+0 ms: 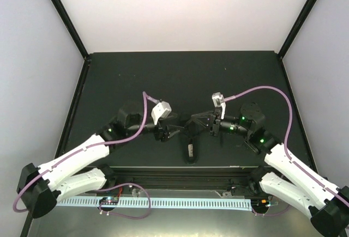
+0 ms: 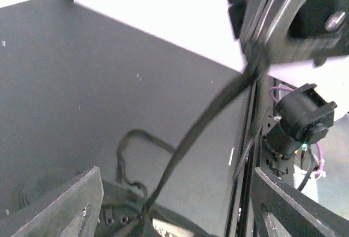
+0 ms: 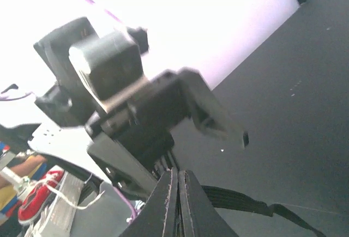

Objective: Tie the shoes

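Note:
The small black shoe lies on the dark table between my two grippers, a pale patch on its insole; in the left wrist view only its laced top and part of the pale patch show. My right gripper is shut on a thin black lace. That lace runs taut from the shoe up to the right gripper. A second lace lies in a slack loop on the table. My left gripper is open just over the shoe, its fingers apart on either side of the taut lace and touching nothing. It sits left of the shoe.
The black table top ends at white walls behind and at the sides. A dark rail and a white slotted cable channel run along the near edge. Purple cables arc over both wrists.

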Controlling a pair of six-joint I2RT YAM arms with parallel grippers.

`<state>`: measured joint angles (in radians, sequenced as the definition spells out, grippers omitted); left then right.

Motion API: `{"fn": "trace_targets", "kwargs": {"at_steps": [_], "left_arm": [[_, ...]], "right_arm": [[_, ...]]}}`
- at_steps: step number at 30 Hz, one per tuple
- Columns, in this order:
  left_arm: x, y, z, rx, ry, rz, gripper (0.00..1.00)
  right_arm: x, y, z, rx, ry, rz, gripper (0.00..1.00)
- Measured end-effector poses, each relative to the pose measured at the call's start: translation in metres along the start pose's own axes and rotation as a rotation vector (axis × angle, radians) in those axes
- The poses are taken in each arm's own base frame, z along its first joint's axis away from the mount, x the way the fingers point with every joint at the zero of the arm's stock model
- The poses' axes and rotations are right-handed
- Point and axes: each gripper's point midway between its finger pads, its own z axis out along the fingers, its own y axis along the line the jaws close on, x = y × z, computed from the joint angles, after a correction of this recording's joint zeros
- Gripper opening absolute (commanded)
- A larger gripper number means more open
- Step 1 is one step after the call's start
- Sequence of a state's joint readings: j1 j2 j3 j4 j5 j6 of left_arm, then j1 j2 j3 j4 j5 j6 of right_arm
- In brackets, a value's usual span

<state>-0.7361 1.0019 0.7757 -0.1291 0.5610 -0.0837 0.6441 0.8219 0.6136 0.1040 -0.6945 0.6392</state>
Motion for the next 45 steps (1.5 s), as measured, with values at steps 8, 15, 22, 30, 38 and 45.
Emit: {"fn": "trace_targets", "kwargs": {"at_steps": [8, 15, 22, 30, 38, 45], "left_arm": [[0.065, 0.02, 0.019, -0.098, -0.012, -0.047, 0.75], [0.069, 0.047, 0.035, -0.21, -0.02, -0.017, 0.49], [0.083, 0.059, 0.043, -0.257, -0.002, -0.03, 0.02], [0.085, 0.056, 0.043, -0.245, -0.043, -0.086, 0.01], [0.084, 0.058, 0.043, -0.254, -0.063, -0.181, 0.02], [0.091, 0.058, 0.043, -0.252, -0.037, -0.22, 0.01]], "right_arm": [[-0.012, -0.005, -0.01, 0.07, -0.083, 0.036, 0.02], [-0.01, -0.013, -0.011, 0.1, -0.1, 0.078, 0.02], [-0.012, -0.016, -0.015, 0.126, -0.123, 0.089, 0.02], [0.002, -0.085, -0.008, 0.427, -0.067, 0.174, 0.3], [0.04, -0.161, -0.001, 0.726, 0.113, 0.235, 0.85], [0.056, -0.187, -0.057, 0.95, 0.073, 0.272, 0.87]]}}
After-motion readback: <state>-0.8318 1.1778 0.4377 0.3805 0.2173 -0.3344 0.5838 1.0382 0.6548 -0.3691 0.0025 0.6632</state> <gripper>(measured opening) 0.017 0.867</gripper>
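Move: The lace stretch beside the left fingers' goal, running from the right gripper down to the shoe, lies about 11 cm below the left hand, 3 cm ahead, 1 cm right. The shoe's middle is 3 cm ahead, 4 right, 18 below. From the right hand, still holding the lace, the loose lace end is roughly 6 cm ahead, 8 right, 24 below; the shoe is 2 ahead, straight below, 22 down. Left drops about 11 cm and pinches the lace; right releases it, then swings down some 16 cm, rightward, forward. ##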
